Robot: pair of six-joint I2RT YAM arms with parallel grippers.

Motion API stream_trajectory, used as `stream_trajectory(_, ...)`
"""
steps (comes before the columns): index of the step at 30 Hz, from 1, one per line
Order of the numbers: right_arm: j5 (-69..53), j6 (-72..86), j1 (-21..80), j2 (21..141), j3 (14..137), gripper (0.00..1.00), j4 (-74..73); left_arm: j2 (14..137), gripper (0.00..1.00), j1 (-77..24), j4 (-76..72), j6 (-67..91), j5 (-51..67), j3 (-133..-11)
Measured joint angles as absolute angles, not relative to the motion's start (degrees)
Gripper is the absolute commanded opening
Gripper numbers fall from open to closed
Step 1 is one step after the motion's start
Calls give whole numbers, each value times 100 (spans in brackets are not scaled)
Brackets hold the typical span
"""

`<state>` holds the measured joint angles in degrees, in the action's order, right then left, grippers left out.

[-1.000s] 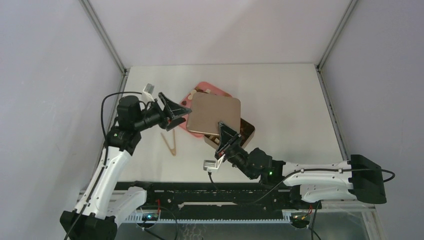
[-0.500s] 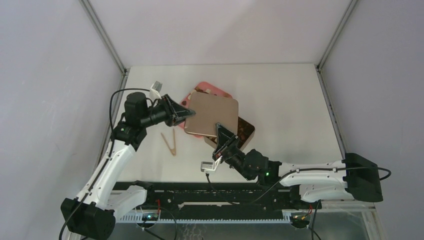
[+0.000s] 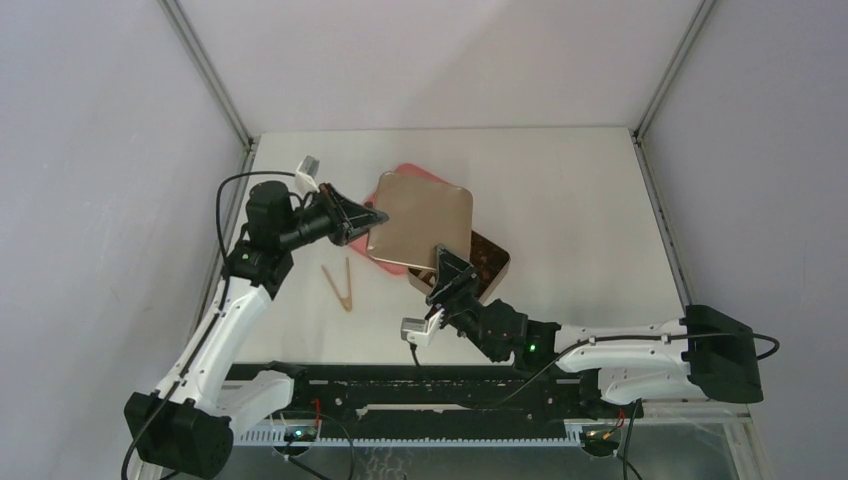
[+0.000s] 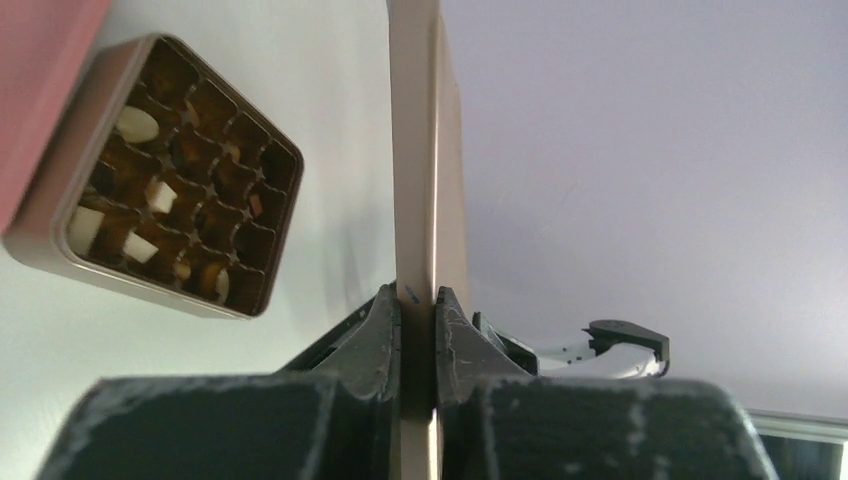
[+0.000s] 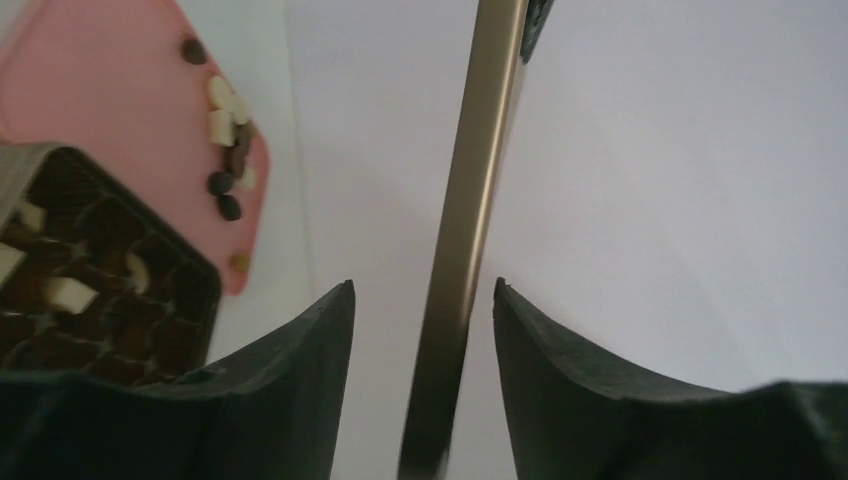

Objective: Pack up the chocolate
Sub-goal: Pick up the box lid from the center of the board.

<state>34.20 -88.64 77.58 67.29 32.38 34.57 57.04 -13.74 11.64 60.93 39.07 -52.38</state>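
Note:
The chocolate shows as small brown and cream pieces on the pink tray (image 5: 110, 80), with a cluster (image 5: 228, 120) near its edge. More pieces (image 4: 137, 123) lie in the dark grid of the square tan tin (image 3: 495, 262). A flat tan lid (image 3: 420, 220) hangs tilted above the tray and tin. My left gripper (image 3: 375, 217) is shut on the lid's left edge (image 4: 420, 150), its fingers pressed against both faces. My right gripper (image 3: 447, 265) stands open around the lid's near edge (image 5: 480, 170), with gaps on both sides.
Thin wooden tongs (image 3: 340, 285) lie on the white table left of the tin, below the left arm. The tin's rim (image 4: 60, 255) sits against the pink tray (image 4: 40, 80). Grey walls close in the table at the back and sides.
My left gripper has closed onto the lid's left edge. My right gripper has opened and let go of the lid. The lid has shifted slightly back and to the left.

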Motion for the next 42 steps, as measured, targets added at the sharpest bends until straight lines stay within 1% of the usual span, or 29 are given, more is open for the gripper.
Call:
stream_trajectory(3,3562,-8442,7760,6689,3238,79,3133,5811,0,-1216,1079,5986,3868,-5238)
stream_trajectory(4,3610,-8285,7765,6674,3238,81,3033,5865,0,-1168,1061,5940,3854,-5238)
stream_trajectory(7,3743,-7743,7778,6595,3238,87,2696,6071,0,-1052,1004,5769,3857,-5238)
stream_trajectory(11,3918,-6775,7782,6436,3249,91,2139,6458,0,-943,902,5535,3922,-5238)
stream_trajectory(17,4237,-4829,7721,6383,3723,94,886,6967,0,-919,792,5179,3944,-5238)
stream_trajectory(22,4233,-3041,7363,6058,4029,94,23,7474,0,-919,556,4950,4115,-5251)
stream_trajectory(28,3791,-506,6176,5502,4106,94,-808,8278,0,-1048,257,4797,4427,-5282)
stream_trajectory(33,3234,1398,5199,5225,4082,94,-1181,8892,0,-1382,119,4678,4650,-5544)
stream_trajectory(36,2956,2276,4783,5137,3918,94,-1175,9118,0,-1579,95,4600,4766,-5754)
stream_trajectory(42,2547,3682,4160,5072,3183,94,-1044,9581,0,-1861,14,4372,5100,-6263)
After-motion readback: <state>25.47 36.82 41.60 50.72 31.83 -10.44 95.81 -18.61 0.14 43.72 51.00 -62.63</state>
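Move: The left gripper holds the lid by its left edge; the box it must cover lies some 7 cm ahead of that hand, 17 cm to its right and 26 cm below. From that hand, the pink board lies about 19 cm ahead and 2 cm right, and the tongs about level and 15 cm left. From the right hand, whose fingers are already parting at the near edge, the lid's middle is about 9 cm ahead and 5 cm left at its height, the box 14 cm ahead, 6 cm right and 23 cm below. Keep the left gripper shut on the lid and bring it forward and down towards the box, about 12 cm lower, then swing it right while turning some 20 degrees clockwise. Open the right gripper fully, sink clear of the lid's near edge and sweep about 15 cm right and down around its corner to the right side, rolling the wrist well over 90 degrees until the fingers point forward and slightly down. ##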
